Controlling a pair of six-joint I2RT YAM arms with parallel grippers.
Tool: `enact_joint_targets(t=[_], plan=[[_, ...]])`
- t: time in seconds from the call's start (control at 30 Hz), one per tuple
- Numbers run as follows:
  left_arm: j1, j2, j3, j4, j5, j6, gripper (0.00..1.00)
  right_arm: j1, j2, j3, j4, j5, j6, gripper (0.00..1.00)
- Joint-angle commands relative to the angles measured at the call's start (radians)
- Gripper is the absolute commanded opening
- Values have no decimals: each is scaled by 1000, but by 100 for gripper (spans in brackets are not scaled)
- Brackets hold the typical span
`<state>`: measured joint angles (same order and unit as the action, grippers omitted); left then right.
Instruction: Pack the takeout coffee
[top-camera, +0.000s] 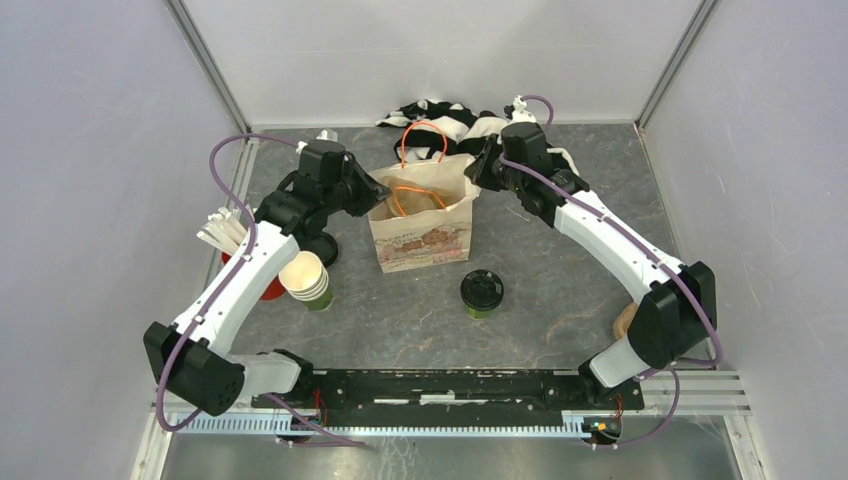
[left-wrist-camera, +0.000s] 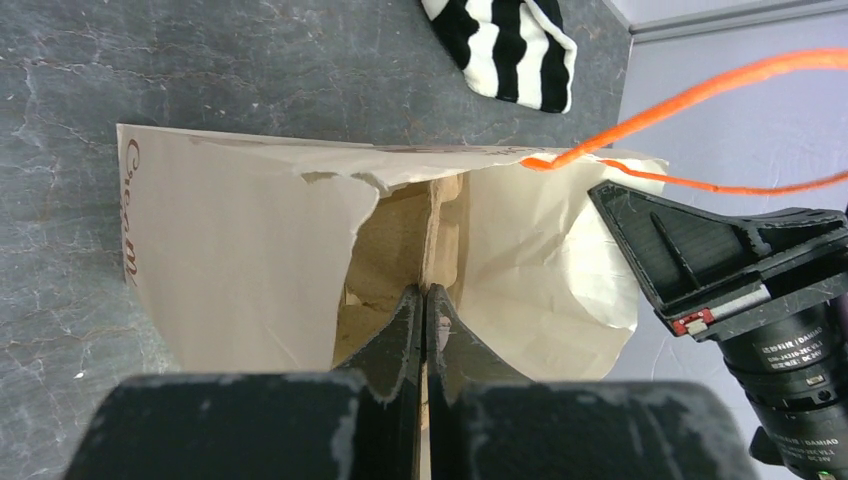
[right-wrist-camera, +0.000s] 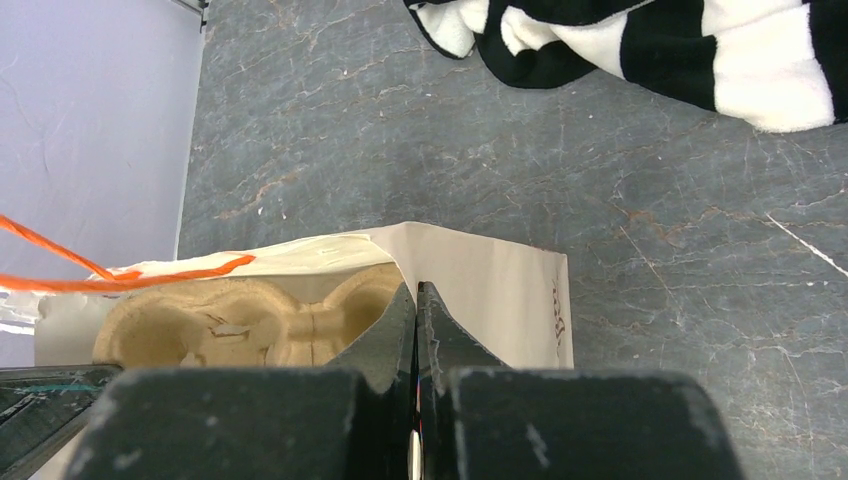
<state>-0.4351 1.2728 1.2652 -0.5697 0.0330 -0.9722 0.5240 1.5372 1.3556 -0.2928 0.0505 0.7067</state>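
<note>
The takeout coffee, a small green cup under a black lid, stands upright on the table in front of the paper bag, apart from both grippers. The bag stands open with orange string handles. My left gripper is shut on the edge of the cup carrier at the bag's left side. On the bag's right rim my right gripper is shut on the paper. The moulded cardboard cup carrier lies inside the bag.
A stack of lidless green cups stands left of the bag, with a loose black lid and a red object near it. A black-and-white striped cloth lies behind the bag. White sticks lie at the far left.
</note>
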Motion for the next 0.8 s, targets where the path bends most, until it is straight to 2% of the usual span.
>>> enact_joint_targets(t=[0.0, 0.4, 0.43, 0.5, 0.53, 0.57, 0.63, 0.77], plan=[[1, -15, -13, 42, -30, 30, 2, 5, 20, 45, 9, 5, -3, 0], [16, -2, -51, 88, 11, 26, 4, 5, 21, 46, 4, 9, -14, 0], [16, 4, -33, 66, 10, 40, 16, 4, 20, 43, 3, 11, -18, 0], [16, 12, 24, -15, 11, 56, 55, 5, 22, 39, -4, 12, -25, 0], [15, 11, 68, -70, 10, 63, 69, 4, 22, 40, -7, 11, -29, 0], [14, 10, 117, -126, 9, 78, 75, 4, 20, 41, -12, 12, -34, 0], [16, 3, 209, -221, 3, 116, 82, 4, 17, 46, -20, 12, -43, 0], [21, -8, 332, -306, 52, 146, 85, 5, 11, 71, -46, 21, -74, 0]])
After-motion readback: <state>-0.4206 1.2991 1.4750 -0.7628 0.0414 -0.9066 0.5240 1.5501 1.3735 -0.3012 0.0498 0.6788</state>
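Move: The paper bag stands upright with its middle about 8 cm right of the left hand, level with it in reach and some 11 cm lower; that hand already holds the carton cup carrier inside the mouth. From the left hand, the black lid lies about 15 cm left and 2 cm back, and the lidded coffee cup 20 cm right and 15 cm back. The right hand pinches the bag's right rim, the bag's middle about 9 cm left, 2 cm back and 11 cm below. The cup carrier, pinched by its edge, is lowered about 2 cm farther into the bag by the left hand, which stops there and opens its fingers wide to let go. The empty hand then lifts quickly straight up, some 6 cm from the low point, with hardly any wrist turn. The right hand stays in place, still pinching the bag's right rim. ##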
